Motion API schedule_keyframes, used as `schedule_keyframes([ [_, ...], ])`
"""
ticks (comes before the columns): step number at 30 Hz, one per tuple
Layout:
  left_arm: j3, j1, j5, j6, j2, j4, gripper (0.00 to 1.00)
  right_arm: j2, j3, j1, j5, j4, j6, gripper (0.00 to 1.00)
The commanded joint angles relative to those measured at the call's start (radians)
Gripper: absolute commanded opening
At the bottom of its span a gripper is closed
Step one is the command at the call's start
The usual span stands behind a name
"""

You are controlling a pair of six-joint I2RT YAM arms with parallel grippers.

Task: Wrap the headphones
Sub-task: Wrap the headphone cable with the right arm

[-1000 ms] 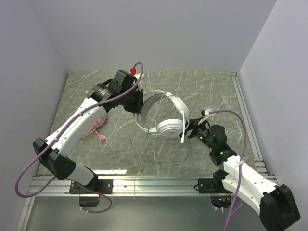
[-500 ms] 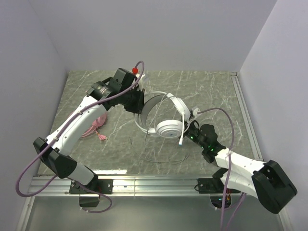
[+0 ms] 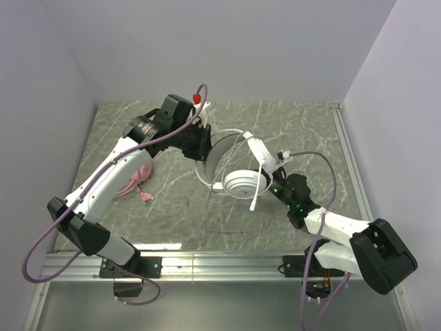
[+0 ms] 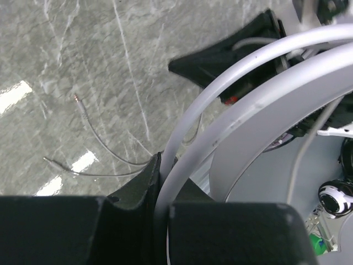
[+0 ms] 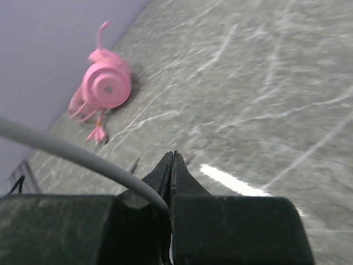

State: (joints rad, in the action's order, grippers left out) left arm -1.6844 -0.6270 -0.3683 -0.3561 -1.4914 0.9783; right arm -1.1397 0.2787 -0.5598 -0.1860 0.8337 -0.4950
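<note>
The white headphones [image 3: 241, 182] hang tilted above the middle of the marble table. My left gripper [image 3: 200, 143] is shut on their headband [image 4: 190, 138], and both white arcs pass between its fingers [image 4: 138, 185]. Their pale cable [image 3: 227, 225] loops over the table below and reaches the right gripper [image 3: 275, 183], just right of the lower earcup. Those jaws [image 5: 174, 158] are pressed together with the grey cable [image 5: 83, 154] running in at their base. The pink headphones [image 3: 135, 179] lie at the left wall, and they also show in the right wrist view [image 5: 106, 86].
An aluminium rail [image 3: 207, 263] runs along the near edge by the arm bases. A second rail [image 3: 350, 165] borders the right side. Pale walls close in the left, back and right. The white microphone boom [image 3: 257, 198] hangs from the upper earcup.
My right gripper moved slightly left and forward beside the earcup, with the cable in its jaws. The left arm shifted the headband slightly back.
</note>
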Motion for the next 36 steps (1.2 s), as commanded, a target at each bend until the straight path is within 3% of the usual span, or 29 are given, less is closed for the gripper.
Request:
schedule_keyframes([
  [1, -0.064, 0.009, -0.11, -0.03, 0.054, -0.102, 0.0, -0.043, 0.005, 0.064, -0.003, 0.033, -0.086, 0.0],
  [8, -0.081, 0.032, -0.136, -0.119, 0.072, -0.202, 0.0, -0.138, 0.014, 0.043, -0.076, 0.077, -0.116, 0.0],
  [15, -0.038, 0.084, -0.104, -0.271, 0.062, -0.372, 0.0, -0.128, 0.007, -0.069, -0.083, 0.081, -0.145, 0.0],
  [22, 0.015, 0.087, 0.202, -0.395, 0.042, -0.518, 0.0, -0.118, 0.083, -0.247, -0.044, -0.01, -0.174, 0.0],
  [25, 0.028, 0.087, 0.365, -0.441, 0.028, -0.565, 0.0, -0.111, 0.1, -0.301, -0.027, -0.034, -0.191, 0.0],
  [26, 0.05, 0.087, 0.482, -0.466, 0.034, -0.585, 0.0, -0.097, 0.102, -0.327, -0.02, -0.047, -0.189, 0.0],
  [33, 0.074, 0.082, 0.887, -0.504, -0.003, -0.641, 0.0, -0.042, 0.166, -0.411, 0.042, -0.298, -0.188, 0.0],
  [36, 0.069, 0.06, 1.064, -0.451, -0.046, -0.638, 0.0, -0.02, 0.218, -0.434, 0.045, -0.439, -0.182, 0.0],
])
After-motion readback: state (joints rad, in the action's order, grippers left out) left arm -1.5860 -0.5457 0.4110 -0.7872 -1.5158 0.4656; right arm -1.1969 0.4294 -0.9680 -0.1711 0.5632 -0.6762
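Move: The right hand, already pinching the cable, is under the white headphones: their middle is about 3 cm left of it, 2 cm ahead and roughly 8 cm above. The loose plug ends lie on the table some 16 cm left of the right hand and 5 cm back, 15 cm below. The left hand already grips the headband; the headphones' middle is about 10 cm to its right, 3 cm back and 3 cm below. Right arm pulls pinched cable some 15 cm back-left; left swings held headphones 18 cm forward, turning counter-clockwise. ##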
